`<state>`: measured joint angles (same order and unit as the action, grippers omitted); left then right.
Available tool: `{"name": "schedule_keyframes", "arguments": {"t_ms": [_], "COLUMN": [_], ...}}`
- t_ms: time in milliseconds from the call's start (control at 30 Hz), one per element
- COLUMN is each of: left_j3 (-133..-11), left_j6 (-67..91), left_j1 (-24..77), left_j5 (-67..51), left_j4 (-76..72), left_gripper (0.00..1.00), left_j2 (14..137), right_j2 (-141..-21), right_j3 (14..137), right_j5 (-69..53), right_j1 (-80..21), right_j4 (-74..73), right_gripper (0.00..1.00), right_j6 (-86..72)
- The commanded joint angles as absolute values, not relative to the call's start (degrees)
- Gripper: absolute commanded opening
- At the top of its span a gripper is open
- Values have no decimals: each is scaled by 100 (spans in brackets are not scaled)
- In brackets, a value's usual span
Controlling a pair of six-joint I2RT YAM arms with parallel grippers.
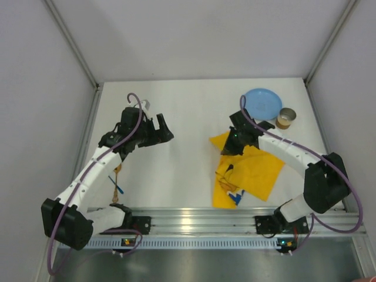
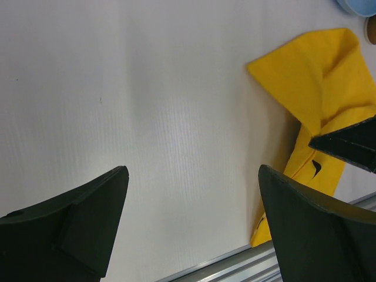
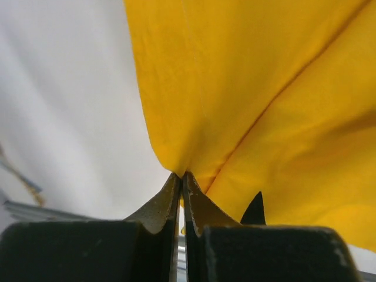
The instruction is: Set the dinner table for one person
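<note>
The dinner table point(image 1: 188, 111) is a plain white top. A yellow cloth mat point(image 1: 249, 173) lies crumpled on its right half, one corner folded up. My right gripper point(image 1: 228, 150) is shut on a raised fold of the mat point(image 3: 252, 88); in the right wrist view the fingertips point(image 3: 176, 188) pinch the fabric to a point. My left gripper point(image 1: 166, 129) hovers over the bare left-centre of the table, open and empty. The left wrist view shows its fingers point(image 2: 88, 223) wide apart, with the mat point(image 2: 317, 82) off to the right.
A blue plate point(image 1: 262, 103) and a small tan cup point(image 1: 286, 118) stand at the back right. Utensils, one blue-handled point(image 1: 118, 187), lie near the left arm's base. A metal rail point(image 1: 194, 220) runs along the near edge; grey walls enclose the table.
</note>
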<state>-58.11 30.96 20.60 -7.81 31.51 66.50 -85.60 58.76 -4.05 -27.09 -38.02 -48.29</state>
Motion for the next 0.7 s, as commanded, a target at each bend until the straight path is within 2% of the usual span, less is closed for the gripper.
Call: {"name": "schedule_keyframes", "arguments": {"t_ms": [0, 100, 133, 167, 200, 233, 367, 500, 667], "left_j3": [-6152, -6196, -6188, -6179, -6144, -6109, -5881, -5530, -4871], "left_j6": [3138, 3155, 3173, 3208, 3217, 3243, 3331, 3506, 3814], "left_j1": [2127, 2144, 2145, 2162, 2162, 2180, 2285, 2469, 2846], "left_j5": [-510, -396, -396, -378, -369, -360, -299, -254, -229], "left_j4": [3260, 3374, 3392, 3419, 3436, 3445, 3551, 3577, 3244], "left_gripper": [97, 97, 97, 97, 98, 98, 99, 99, 99], "left_j2": [6478, 6408, 6381, 6355, 6320, 6319, 6293, 6153, 6353], "right_j2": [-8288, -8525, -8621, -8831, -8946, -9208, -9431, -9071, -8351], "right_j3": [6512, 6714, 6845, 6908, 7082, 7197, 7480, 7077, 6619], "right_j5": [-817, -1361, -1510, -1868, -2046, -2439, -2619, -2453, -1557], "right_j1": [-3522, -3805, -3849, -3884, -3920, -3929, -3911, -3666, -3069], "right_j4": [-3693, -3079, -2876, -2674, -2437, -2348, -2706, -3005, -4101], "right_gripper": [0, 0, 4, 53, 94, 100, 100, 100, 100], "right_j6": [-6256, -6565, -6565, -6513, -6495, -6417, -6048, -5617, -4660]}}
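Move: Bare table, where the napkin is being thrown, lies about 14 cm to the right hand's left, level with it and 8 cm below. The yellow napkin hangs pinched by its left edge, its middle some 9 cm right, 3 cm back and 7 cm below. From the same hand the blue plate is 24 cm ahead and 17 cm right, the cup 17 cm ahead and 26 cm right. From the left hand, the napkin's middle is roughly 29 cm right, 5 cm back and 19 cm down. Flinging the pinched napkin on to the left, the right hand sweeps about 15 cm left while rising some 7 cm and tilting about 25 degrees, left side up; on the way its fingers spring wide open and let go, then it swings back right 4–5 cm above the cloth. The open left hand lifts slightly, then dips back and down near the napkin's left edge. ##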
